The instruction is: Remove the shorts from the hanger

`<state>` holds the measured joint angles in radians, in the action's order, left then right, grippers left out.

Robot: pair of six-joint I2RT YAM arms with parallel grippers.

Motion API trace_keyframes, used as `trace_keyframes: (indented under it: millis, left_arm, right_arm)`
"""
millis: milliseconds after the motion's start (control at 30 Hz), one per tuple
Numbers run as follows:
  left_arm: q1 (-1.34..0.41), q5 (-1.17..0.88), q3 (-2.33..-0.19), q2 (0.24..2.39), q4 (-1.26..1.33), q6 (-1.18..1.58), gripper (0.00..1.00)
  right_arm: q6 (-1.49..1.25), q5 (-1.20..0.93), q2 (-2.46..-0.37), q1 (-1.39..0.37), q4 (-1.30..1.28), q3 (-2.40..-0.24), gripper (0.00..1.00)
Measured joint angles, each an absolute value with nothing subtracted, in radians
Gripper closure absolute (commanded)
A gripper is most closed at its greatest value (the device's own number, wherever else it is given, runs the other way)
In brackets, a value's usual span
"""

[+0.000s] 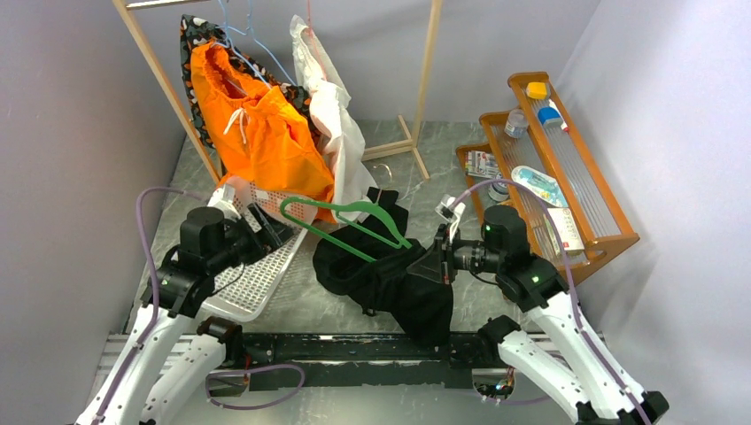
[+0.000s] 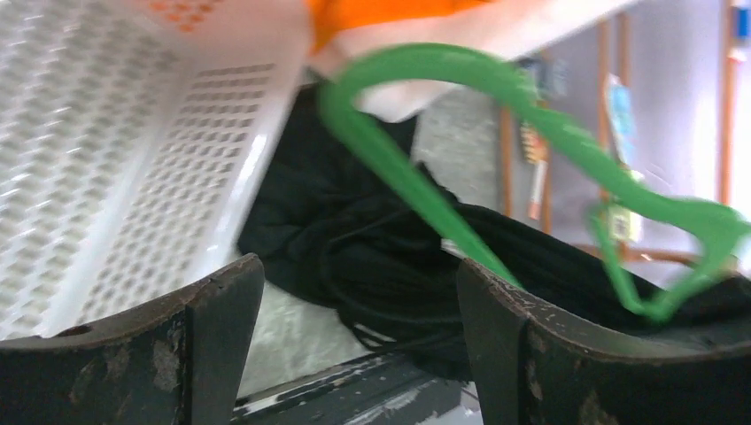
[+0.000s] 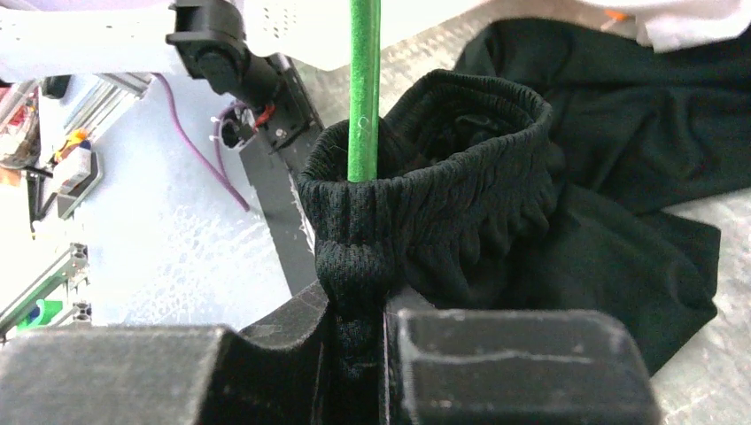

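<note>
The bright orange shorts [image 1: 257, 133] with a white drawstring hang from a light-blue wire hanger [image 1: 257, 44] on the wooden rack at the back left. Their hem shows at the top of the left wrist view [image 2: 390, 11]. A green hanger [image 1: 341, 226] lies tilted over a black garment [image 1: 390, 274] on the table. One end of it sits inside the garment's gathered waistband [image 3: 460, 204]. My right gripper [image 1: 427, 261] [image 3: 359, 328] is shut on that waistband beside the green hanger's bar [image 3: 363, 88]. My left gripper [image 1: 270, 232] [image 2: 359, 301] is open and empty, with the hanger [image 2: 398, 168] just beyond its fingertips.
A white perforated basket [image 1: 257, 274] [image 2: 106, 159] lies under my left arm. A white garment [image 1: 332, 115] and a patterned dark one [image 1: 190, 53] hang on the rack [image 1: 429, 71]. A wooden shelf [image 1: 567, 177] with small items stands at the right.
</note>
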<state>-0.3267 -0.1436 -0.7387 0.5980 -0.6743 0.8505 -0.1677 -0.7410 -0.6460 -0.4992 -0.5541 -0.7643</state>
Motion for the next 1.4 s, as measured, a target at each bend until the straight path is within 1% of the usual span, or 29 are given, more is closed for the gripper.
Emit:
trace_keyframes:
  millis: [167,267,433,633,700,800,933,1100,1200,1300,1333,1400]
  left_arm:
    - [-0.329,-0.349,-0.720,0.616,-0.482,0.873,0.16]
    - [-0.334,-0.416,-0.709,0.623,-0.408,0.904,0.13]
    - [-0.346,-0.450,-0.680,0.658,-0.303,1.033,0.14]
    - [-0.409,-0.422,-0.653,0.782,-0.220,1.208,0.16]
    - [-0.439,-0.403,-0.654,0.820,-0.207,1.242,0.19]
    - [-0.470,-0.367,-0.659,0.864,-0.207,1.286,0.28]
    - [-0.477,-0.324,-0.632,0.859,-0.176,1.356,0.34]
    - [-0.480,-0.241,-0.561,0.780,-0.165,1.459,0.31]
    - [-0.480,-0.187,-0.550,0.749,-0.175,1.518,0.33]
    - [-0.480,-0.141,-0.550,0.745,-0.179,1.568,0.41]
    - [-0.480,-0.126,-0.551,0.749,-0.184,1.579,0.45]
    - [-0.481,-0.100,-0.551,0.761,-0.193,1.599,0.59]
  right_arm:
    - [-0.153,-0.722,-0.707,-0.499,-0.567,-0.762,1.00]
    - [-0.149,-0.742,-0.748,-0.499,-0.557,-0.761,1.00]
    - [-0.139,-0.772,-0.797,-0.511,-0.528,-0.738,1.00]
    - [-0.114,-0.783,-0.795,-0.542,-0.498,-0.719,1.00]
    - [-0.104,-0.782,-0.812,-0.551,-0.496,-0.719,1.00]
    - [-0.088,-0.778,-0.847,-0.575,-0.496,-0.718,1.00]
    - [-0.082,-0.768,-0.854,-0.607,-0.472,-0.704,1.00]
    - [-0.091,-0.767,-0.842,-0.622,-0.426,-0.670,1.00]
    - [-0.092,-0.766,-0.842,-0.636,-0.411,-0.664,1.00]
    - [-0.092,-0.762,-0.842,-0.649,-0.398,-0.664,1.00]
    - [-0.092,-0.760,-0.842,-0.651,-0.395,-0.664,1.00]
    - [-0.092,-0.760,-0.842,-0.655,-0.392,-0.664,1.00]
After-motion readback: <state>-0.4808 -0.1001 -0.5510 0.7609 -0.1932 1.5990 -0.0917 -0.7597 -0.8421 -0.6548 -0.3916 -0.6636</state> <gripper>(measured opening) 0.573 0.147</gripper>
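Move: The green hanger sticks out of the black shorts' waistband, its middle about 12 cm to the left gripper's right and 3 cm ahead, roughly level; from the right gripper, some 15 cm left and 8 cm ahead. The white garment's hem lies 8 cm ahead and 13 cm right of the left gripper, lower down; the basket is 15 cm to its left, 5 cm back, far below. The shorts hang 24 cm right, 10 cm back. Lift the left gripper about 5 cm while swinging it right, then lower it again around the hanger's free arm, ease it forward and slightly back left, rolling its left side down some 35 degrees and partly closing the fingers with the bar between them. Keep the right gripper's pinch on the waistband, lowering it and easing it left, turning slightly counter-clockwise. ##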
